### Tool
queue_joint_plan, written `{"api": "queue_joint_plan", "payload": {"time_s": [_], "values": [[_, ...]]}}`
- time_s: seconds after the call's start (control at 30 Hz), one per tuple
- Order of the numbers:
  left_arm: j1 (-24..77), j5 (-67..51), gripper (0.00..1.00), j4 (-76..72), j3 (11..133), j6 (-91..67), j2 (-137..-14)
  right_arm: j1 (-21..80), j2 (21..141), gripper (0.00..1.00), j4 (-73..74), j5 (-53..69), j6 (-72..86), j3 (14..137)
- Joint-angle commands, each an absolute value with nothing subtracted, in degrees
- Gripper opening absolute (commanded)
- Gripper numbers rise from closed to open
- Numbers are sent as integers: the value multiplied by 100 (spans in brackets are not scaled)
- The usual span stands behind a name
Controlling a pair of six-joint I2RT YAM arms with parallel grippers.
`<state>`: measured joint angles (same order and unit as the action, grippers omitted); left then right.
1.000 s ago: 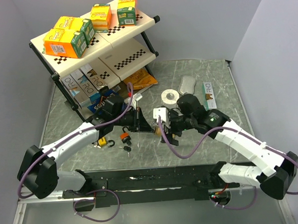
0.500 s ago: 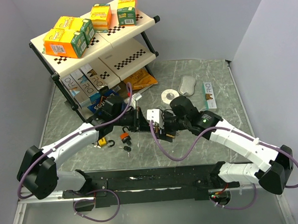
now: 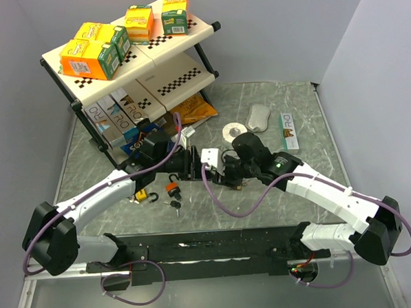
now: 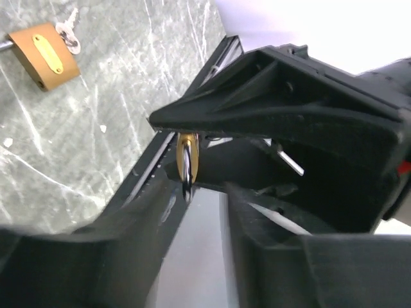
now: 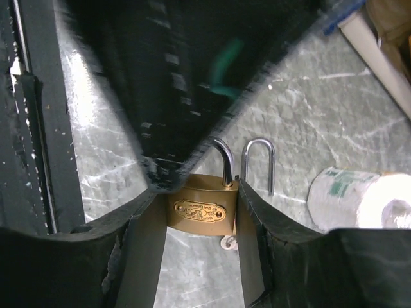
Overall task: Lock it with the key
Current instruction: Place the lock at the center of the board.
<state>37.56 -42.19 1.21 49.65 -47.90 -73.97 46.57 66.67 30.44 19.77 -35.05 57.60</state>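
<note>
A brass padlock [image 5: 202,208] hangs above the table where the two arms meet. My right gripper [image 5: 200,205] is shut on it, one finger pressed against each side of its body. Its steel shackle [image 5: 258,160] stands open above the body. A small silver key [image 5: 226,242] lies on the table below the body. In the left wrist view the padlock [image 4: 187,160] shows edge-on just past my left gripper [image 4: 199,192], which is open with a bare gap between its fingers. In the top view the left gripper [image 3: 194,163] and right gripper [image 3: 216,168] nearly touch.
An orange padlock [image 4: 45,54] with a key [image 4: 67,35] lies on the marble table [image 3: 272,102], near a yellow one [image 3: 144,196]. A shelf rack [image 3: 181,76] of boxes stands back left. A tape roll [image 3: 233,132], grey pad [image 3: 258,115] and small box [image 3: 288,130] lie back right.
The right gripper moved left up to the left gripper and closed onto the padlock body. The left gripper's jaws, shut before, have opened.
</note>
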Motion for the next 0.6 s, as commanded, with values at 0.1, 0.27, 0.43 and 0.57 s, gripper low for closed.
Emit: {"api": "queue_joint_plan", "payload": {"time_s": [0.1, 0.27, 0.43, 0.57], "values": [[3376, -4113, 74, 158, 4948, -4571, -6944, 3447, 6627, 31, 3356, 2697, -2753, 5810], [3313, -3719, 97, 430, 4931, -3816, -6488, 1822, 6513, 31, 3893, 2489, -2462, 5467], [3331, -3420, 96, 413, 4948, -3121, -6091, 608, 6837, 29, 4341, 1926, -2312, 5274], [3331, -3182, 96, 325, 4931, -2576, -5793, 27, 7373, 27, 4561, 1872, -1892, 5379]]}}
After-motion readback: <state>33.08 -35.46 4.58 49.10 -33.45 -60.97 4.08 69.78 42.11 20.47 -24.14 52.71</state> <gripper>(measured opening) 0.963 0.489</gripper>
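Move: The right hand already grips the small brass padlock, about 2 cm to the right of the left hand point. It takes it towards open tabletop some 22 cm right and 6 cm forward of itself, roughly 16 cm below. From the right hand, the large padlock lies about 5 cm right and 2 cm forward on the table, the white roll 12 cm forward and 7 cm right, the teal box 16 cm forward and 24 cm right. Keeping its pinch on the small padlock's body, the right hand swings away from the left hand, quickly past the large padlock: about 20 cm right, with some forward reach and a sinking of 7 or 8 cm, turning roughly 50 degrees clockwise. The left fingers, already partly open, spread wide and come away from the shackle as that hand backs up and left about 6 cm, rolling some 20 degrees. ##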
